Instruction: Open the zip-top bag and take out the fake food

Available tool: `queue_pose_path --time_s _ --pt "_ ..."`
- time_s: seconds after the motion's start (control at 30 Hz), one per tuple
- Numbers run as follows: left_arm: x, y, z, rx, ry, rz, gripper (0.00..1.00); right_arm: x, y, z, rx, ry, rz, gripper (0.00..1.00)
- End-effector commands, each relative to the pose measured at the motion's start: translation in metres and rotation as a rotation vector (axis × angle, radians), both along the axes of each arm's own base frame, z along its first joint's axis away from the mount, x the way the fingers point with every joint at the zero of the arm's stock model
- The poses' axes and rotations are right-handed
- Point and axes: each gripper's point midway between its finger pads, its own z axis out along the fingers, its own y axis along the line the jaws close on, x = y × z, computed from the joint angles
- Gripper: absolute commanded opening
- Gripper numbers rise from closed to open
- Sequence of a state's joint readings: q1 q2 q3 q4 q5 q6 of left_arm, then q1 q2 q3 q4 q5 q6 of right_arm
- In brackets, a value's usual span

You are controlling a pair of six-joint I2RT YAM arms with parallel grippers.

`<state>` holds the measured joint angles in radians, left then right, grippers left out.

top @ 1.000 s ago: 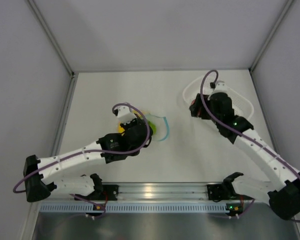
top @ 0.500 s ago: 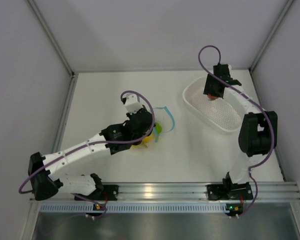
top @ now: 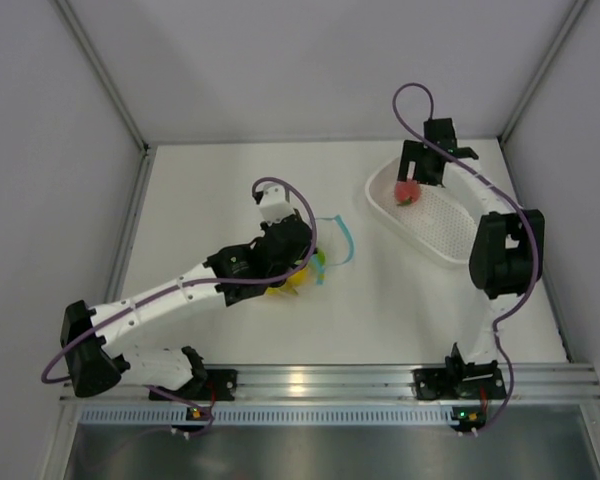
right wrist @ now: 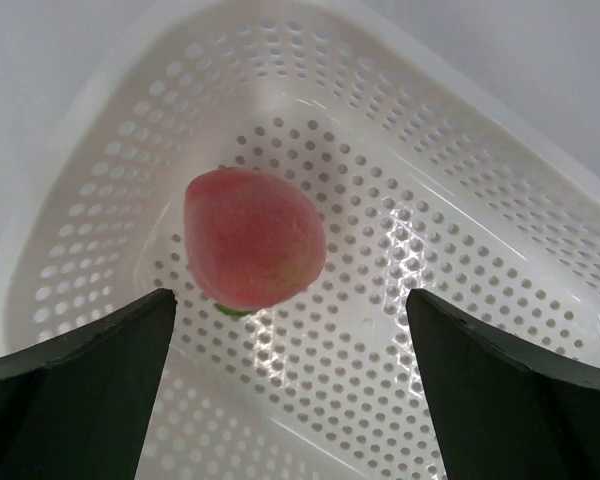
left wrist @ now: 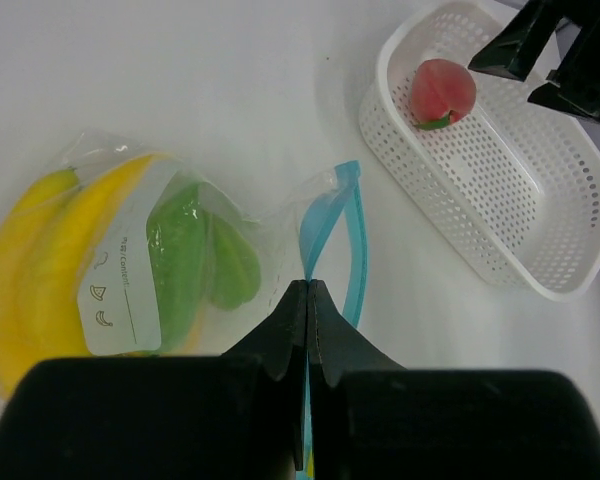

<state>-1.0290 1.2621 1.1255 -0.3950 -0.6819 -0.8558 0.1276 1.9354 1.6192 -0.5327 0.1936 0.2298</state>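
The clear zip-top bag [left wrist: 170,260] lies on the table with its blue zip strip [left wrist: 330,235] spread open. Inside it are a yellow banana bunch [left wrist: 40,260] and green pieces [left wrist: 195,260]. My left gripper [left wrist: 308,290] is shut on the bag's blue zip edge; it also shows in the top view [top: 315,262]. The pink peach [right wrist: 252,238] lies in the white perforated basket [right wrist: 460,200]; it also shows in the top view [top: 406,192]. My right gripper [right wrist: 290,305] hangs open and empty just above the peach, and it shows in the top view [top: 420,180] too.
The basket [top: 445,235] stands at the back right of the table, close to the right wall. The left arm stretches across the table's near left. The enclosure walls close in both sides and the back.
My right gripper has let go of the pink peach, which now lies in the basket. My left gripper has shifted slightly right and farther, dragging the bag's zip edge with it.
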Motion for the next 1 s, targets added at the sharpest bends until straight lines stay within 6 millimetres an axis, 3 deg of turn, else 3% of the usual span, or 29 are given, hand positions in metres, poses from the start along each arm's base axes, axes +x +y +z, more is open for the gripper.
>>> queue_pose_path --time_s 0.0,0.03,0.07,0.1,0.13,0.17,0.2,0.23,0.3,0.33,0.4,0.43,0.5,0.53,0.73,0.83,0.97 --pt "0.006 -0.007 0.03 -0.073 -0.055 0.002 0.0 -0.012 0.019 0.083 0.152 -0.164 0.066 0.99" --pt "0.006 -0.005 0.031 -0.077 -0.057 0.009 0.0 -0.02 0.051 0.081 0.314 -0.179 0.182 1.0" --pt "0.006 -0.004 0.032 -0.082 -0.059 0.017 0.0 -0.029 0.062 0.087 0.392 -0.207 0.221 0.99" --pt "0.007 -0.002 0.033 -0.091 -0.061 0.034 0.0 -0.041 0.072 0.118 0.461 -0.302 0.267 1.0" --pt "0.007 0.0 0.035 -0.102 -0.066 0.042 0.0 -0.059 0.085 0.101 0.554 -0.271 0.267 0.99" --pt "0.007 0.001 0.036 -0.108 -0.066 0.047 0.0 -0.068 0.101 0.115 0.616 -0.313 0.328 0.98" --pt "0.007 0.001 0.038 -0.114 -0.067 0.049 0.0 -0.084 0.109 0.136 0.653 -0.35 0.347 0.9" --pt "0.007 0.0 0.038 -0.117 -0.067 0.05 0.0 -0.103 0.127 0.123 0.675 -0.315 0.379 0.85" --pt "0.007 -0.001 0.04 -0.129 -0.065 0.051 0.0 -0.128 0.145 0.148 0.719 -0.394 0.419 0.75" --pt "0.007 -0.003 0.041 -0.136 -0.064 0.046 0.0 -0.147 0.166 0.137 0.737 -0.363 0.456 0.72" --pt "0.006 -0.004 0.04 -0.15 -0.058 0.049 0.0 -0.167 0.18 0.143 0.772 -0.372 0.461 0.64" --pt "0.006 -0.004 0.041 -0.158 -0.057 0.052 0.0 -0.184 0.195 0.131 0.785 -0.328 0.494 0.62" --pt "0.006 -0.004 0.041 -0.175 -0.051 0.057 0.0 -0.19 0.207 0.139 0.812 -0.372 0.503 0.61" --pt "0.006 -0.004 0.042 -0.182 -0.051 0.06 0.0 -0.203 0.22 0.131 0.827 -0.345 0.535 0.6" --pt "0.004 -0.003 0.046 -0.258 -0.035 0.085 0.0 -0.211 0.26 0.113 0.832 -0.297 0.537 0.58" --pt "0.003 -0.002 0.048 -0.277 -0.035 0.091 0.0 -0.206 0.279 0.097 0.756 -0.285 0.555 0.58" --pt "0.002 -0.001 0.047 -0.288 -0.031 0.098 0.0 -0.196 0.293 0.075 0.784 -0.222 0.5 0.57"
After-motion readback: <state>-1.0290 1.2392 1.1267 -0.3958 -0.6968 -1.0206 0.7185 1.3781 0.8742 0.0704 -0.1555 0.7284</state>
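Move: The fake food in the bag lies about 39 cm left of the right hand and 27 cm back, some 2 cm lower. The bag's open, blue-edged mouth is about 27 cm left, 22 cm back and 6 cm above that hand. The released peach is almost under the fingers, 2 cm left, 2 cm back and 4 cm down. From the left hand, the food is about 7 cm left, 5 cm back and 16 cm below. Lift the open right gripper clear of the peach and basket by about 11 cm while swinging it back and left, then carry on left and sink some 6 cm into the bag mouth. On the way roll its left side up about 40 degrees, turn it counter-clockwise about 30, and narrow the fingers to roughly half open. Keep the left pinch on the zip edge, rolling slightly. ##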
